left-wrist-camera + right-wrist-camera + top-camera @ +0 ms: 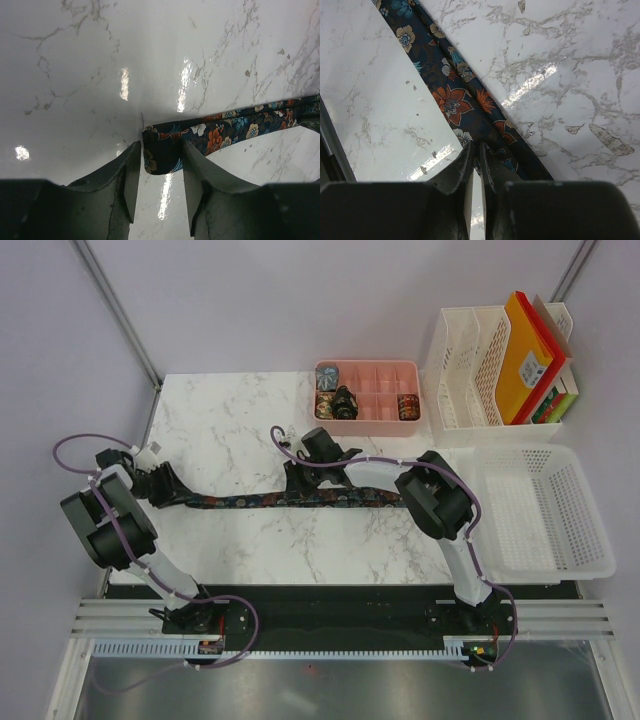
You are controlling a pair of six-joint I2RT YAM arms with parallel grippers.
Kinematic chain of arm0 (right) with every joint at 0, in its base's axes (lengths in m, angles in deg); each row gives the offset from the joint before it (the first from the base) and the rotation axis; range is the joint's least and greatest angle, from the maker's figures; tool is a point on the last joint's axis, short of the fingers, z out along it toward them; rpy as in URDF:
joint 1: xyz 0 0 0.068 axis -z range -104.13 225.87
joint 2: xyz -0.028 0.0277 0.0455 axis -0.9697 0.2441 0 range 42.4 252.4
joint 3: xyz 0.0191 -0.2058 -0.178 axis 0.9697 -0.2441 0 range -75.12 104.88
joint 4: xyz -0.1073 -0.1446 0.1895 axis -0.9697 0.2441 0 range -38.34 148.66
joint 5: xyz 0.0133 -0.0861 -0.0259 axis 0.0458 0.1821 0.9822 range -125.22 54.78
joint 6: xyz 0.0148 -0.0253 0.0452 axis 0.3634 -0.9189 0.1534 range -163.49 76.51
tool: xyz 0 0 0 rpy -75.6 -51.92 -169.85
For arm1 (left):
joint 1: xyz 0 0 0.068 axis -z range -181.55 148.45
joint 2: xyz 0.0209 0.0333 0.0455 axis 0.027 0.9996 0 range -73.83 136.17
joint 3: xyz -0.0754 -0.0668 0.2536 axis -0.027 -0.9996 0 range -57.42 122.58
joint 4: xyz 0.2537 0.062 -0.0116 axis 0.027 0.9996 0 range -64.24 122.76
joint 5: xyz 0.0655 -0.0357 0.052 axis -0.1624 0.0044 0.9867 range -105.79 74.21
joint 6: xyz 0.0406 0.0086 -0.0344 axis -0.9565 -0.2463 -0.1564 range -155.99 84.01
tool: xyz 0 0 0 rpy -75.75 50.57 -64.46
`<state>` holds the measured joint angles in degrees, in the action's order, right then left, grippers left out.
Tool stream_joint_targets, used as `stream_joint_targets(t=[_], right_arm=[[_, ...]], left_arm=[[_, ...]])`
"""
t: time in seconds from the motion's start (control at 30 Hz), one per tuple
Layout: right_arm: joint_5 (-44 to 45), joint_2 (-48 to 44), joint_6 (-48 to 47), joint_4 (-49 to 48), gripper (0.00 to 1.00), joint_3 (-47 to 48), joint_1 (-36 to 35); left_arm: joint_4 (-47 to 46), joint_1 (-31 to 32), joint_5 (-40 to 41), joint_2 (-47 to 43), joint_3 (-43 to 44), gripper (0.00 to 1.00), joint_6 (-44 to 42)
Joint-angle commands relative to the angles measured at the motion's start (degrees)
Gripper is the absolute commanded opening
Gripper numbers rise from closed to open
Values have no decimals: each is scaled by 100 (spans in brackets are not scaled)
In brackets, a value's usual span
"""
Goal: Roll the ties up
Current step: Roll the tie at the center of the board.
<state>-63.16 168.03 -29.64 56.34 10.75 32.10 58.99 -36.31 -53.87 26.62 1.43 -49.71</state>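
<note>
A dark floral tie (pixel 280 500) lies stretched flat across the marble table, left to right. Its left end (pixel 162 155) sits between the fingers of my left gripper (pixel 160 147), whose jaws stand apart on either side of the fabric; in the top view this gripper (pixel 178 490) is at the strip's left tip. My right gripper (pixel 477 147) is nearly closed, pinching the edge of the tie (pixel 450 95) near the middle of the strip (pixel 298 480). Four coiled ties sit in the pink tray: grey-blue (pixel 329 379), dark (pixel 345 400), brown and red-orange (pixel 408 405).
The pink compartment tray (pixel 375 375) stands at the back of the table. To its right is a white file rack (pixel 462 365) holding orange and red folders (pixel 525 355). A white mesh basket (pixel 540 510) sits at the right edge, beside my right arm's elbow (pixel 437 498).
</note>
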Motion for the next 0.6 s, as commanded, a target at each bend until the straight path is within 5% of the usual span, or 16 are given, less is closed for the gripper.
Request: stream_joint_targets(t=[0.0, 0.37, 0.57], right_arm=[[-1, 41, 57, -161, 17, 185, -44], [-123, -108, 320, -161, 18, 404, -18], [-562, -433, 786, -153, 21, 537, 237]], left_arm=[[-124, -48, -208, 107, -14, 46, 176], [551, -39, -498, -753, 258, 9, 430], [869, 189, -209, -1509, 373, 5, 589]])
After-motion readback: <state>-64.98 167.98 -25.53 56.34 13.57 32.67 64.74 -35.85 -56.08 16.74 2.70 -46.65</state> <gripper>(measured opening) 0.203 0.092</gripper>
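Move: The tie's left end lies right between the left hand's open fingers, about 1 cm below their middle, and the tie runs off to the right; the right gripper's tips are on it some 25 cm to the right and about 1 cm farther out. From the right hand, that tie end is about 25 cm to the left and 1 cm back, while the pink box lies about 23 cm ahead and 18 cm to the right. Staying almost in place at first, the left hand shuts its fingers from about half open and pinches the tie's left end, then rises quickly with it by some 5.5 cm, easing about 1 cm to the right. Late on, the right hand, fingers still nearly shut, lifts about 2 cm off the middle stretch, edging forward and left. ##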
